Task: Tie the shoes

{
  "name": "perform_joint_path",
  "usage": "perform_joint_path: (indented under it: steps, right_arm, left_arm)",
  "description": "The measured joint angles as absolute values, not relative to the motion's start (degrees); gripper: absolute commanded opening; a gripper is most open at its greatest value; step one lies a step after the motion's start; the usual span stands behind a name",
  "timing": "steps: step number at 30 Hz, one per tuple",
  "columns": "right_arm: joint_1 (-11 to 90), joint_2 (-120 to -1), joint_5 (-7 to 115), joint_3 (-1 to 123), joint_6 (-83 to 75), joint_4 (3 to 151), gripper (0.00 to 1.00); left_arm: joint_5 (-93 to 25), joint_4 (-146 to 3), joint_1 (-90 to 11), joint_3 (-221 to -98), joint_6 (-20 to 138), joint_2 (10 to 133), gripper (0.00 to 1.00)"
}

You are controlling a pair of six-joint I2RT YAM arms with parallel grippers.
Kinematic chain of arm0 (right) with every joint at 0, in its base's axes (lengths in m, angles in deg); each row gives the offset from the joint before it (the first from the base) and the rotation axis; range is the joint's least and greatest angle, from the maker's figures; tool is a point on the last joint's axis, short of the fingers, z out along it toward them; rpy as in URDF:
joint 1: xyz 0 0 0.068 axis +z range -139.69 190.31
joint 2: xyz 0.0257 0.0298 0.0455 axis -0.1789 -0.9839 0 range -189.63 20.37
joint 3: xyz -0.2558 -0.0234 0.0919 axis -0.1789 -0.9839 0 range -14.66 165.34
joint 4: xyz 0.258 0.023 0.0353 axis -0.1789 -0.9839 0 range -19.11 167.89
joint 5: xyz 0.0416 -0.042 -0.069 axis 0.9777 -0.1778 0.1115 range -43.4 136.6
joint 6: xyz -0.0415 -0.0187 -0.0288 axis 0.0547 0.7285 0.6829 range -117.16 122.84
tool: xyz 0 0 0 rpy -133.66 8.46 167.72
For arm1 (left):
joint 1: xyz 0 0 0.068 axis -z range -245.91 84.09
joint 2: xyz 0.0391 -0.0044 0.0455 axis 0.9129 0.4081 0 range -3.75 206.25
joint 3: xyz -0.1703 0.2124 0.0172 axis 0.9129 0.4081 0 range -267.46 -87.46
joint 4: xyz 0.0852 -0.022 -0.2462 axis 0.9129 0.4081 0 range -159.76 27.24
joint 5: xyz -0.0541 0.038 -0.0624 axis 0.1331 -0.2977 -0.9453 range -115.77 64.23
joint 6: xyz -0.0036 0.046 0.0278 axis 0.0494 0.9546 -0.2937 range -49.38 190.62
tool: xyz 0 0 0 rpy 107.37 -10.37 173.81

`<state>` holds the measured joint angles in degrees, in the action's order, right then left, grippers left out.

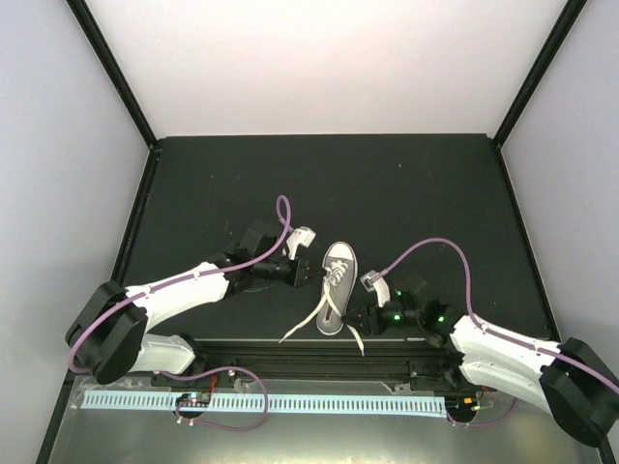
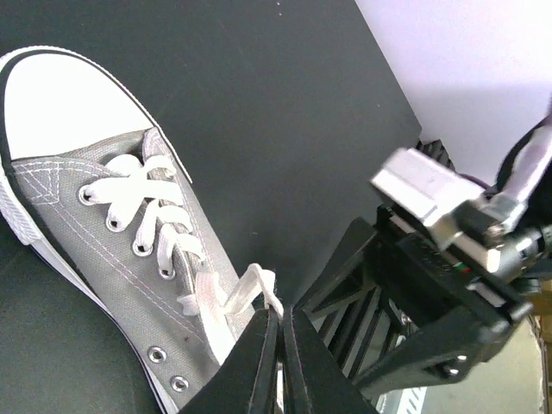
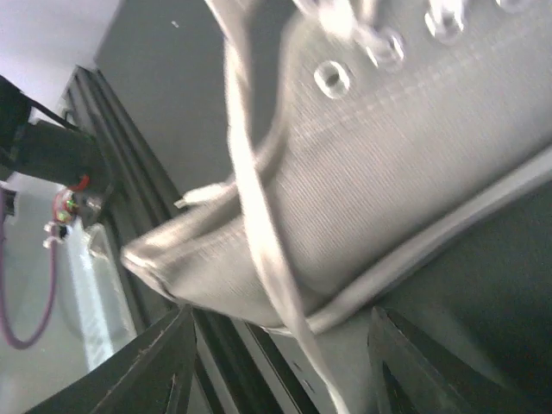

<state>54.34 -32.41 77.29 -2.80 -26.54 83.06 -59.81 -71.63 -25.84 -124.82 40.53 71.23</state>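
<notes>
The grey canvas shoe (image 1: 337,280) with a white toe cap lies on the black mat, toe pointing away from the arms and heel by the near rail. Two white lace ends (image 1: 305,324) trail from it toward the rail. My left gripper (image 1: 311,275) sits at the shoe's left side. In the left wrist view it (image 2: 281,312) is shut on a loop of the white lace (image 2: 246,289) beside the shoe (image 2: 95,216). My right gripper (image 1: 360,314) stands open at the heel (image 3: 405,155). A lace (image 3: 267,250) hangs loose between its fingers (image 3: 164,362).
A black metal rail (image 1: 309,350) runs along the mat's near edge just behind the heel. Below it lies a white perforated strip (image 1: 261,401). The right arm's wrist (image 2: 448,259) is close to my left gripper. Black frame posts (image 1: 111,72) border the mat.
</notes>
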Motion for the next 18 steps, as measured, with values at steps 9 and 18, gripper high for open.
perform_joint_path:
  steps: [9,18]
  right_arm:
    - [55.45,-34.92,76.97,-6.12,-30.59,87.80,0.51]
    - [55.67,-41.32,77.58,-6.10,-30.80,92.72,0.31]
  left_arm:
    - [-59.83,-71.63,-25.84,-124.82,40.66,71.23,0.02]
    - [-59.83,-71.80,-25.84,-124.82,40.66,71.23,0.02]
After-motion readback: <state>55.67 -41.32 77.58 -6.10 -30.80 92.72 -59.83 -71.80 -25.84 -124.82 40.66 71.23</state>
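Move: The loose lace strand over the heel's right side lies nearly under the right hand, about 1 cm back, 1 cm left and 3 cm below. The shoe's middle is some 6 cm ahead and 4 cm left; the other lace tail's middle lies about 11 cm left and 2 cm back. From the left hand, already shut on a lace at the eyelets, that strand is roughly 9 cm back, 5 cm right and 9 cm below. Downward goes the right hand, about 3 cm in two steps beside the heel: first a quick dip that also draws back and right slightly, then a small shift back left and a slower sinking. Its fingers close from a wide gap to roughly a third open around the hanging lace strand, not yet shut; the left hand stays put, keeping its pinch on the lace. ##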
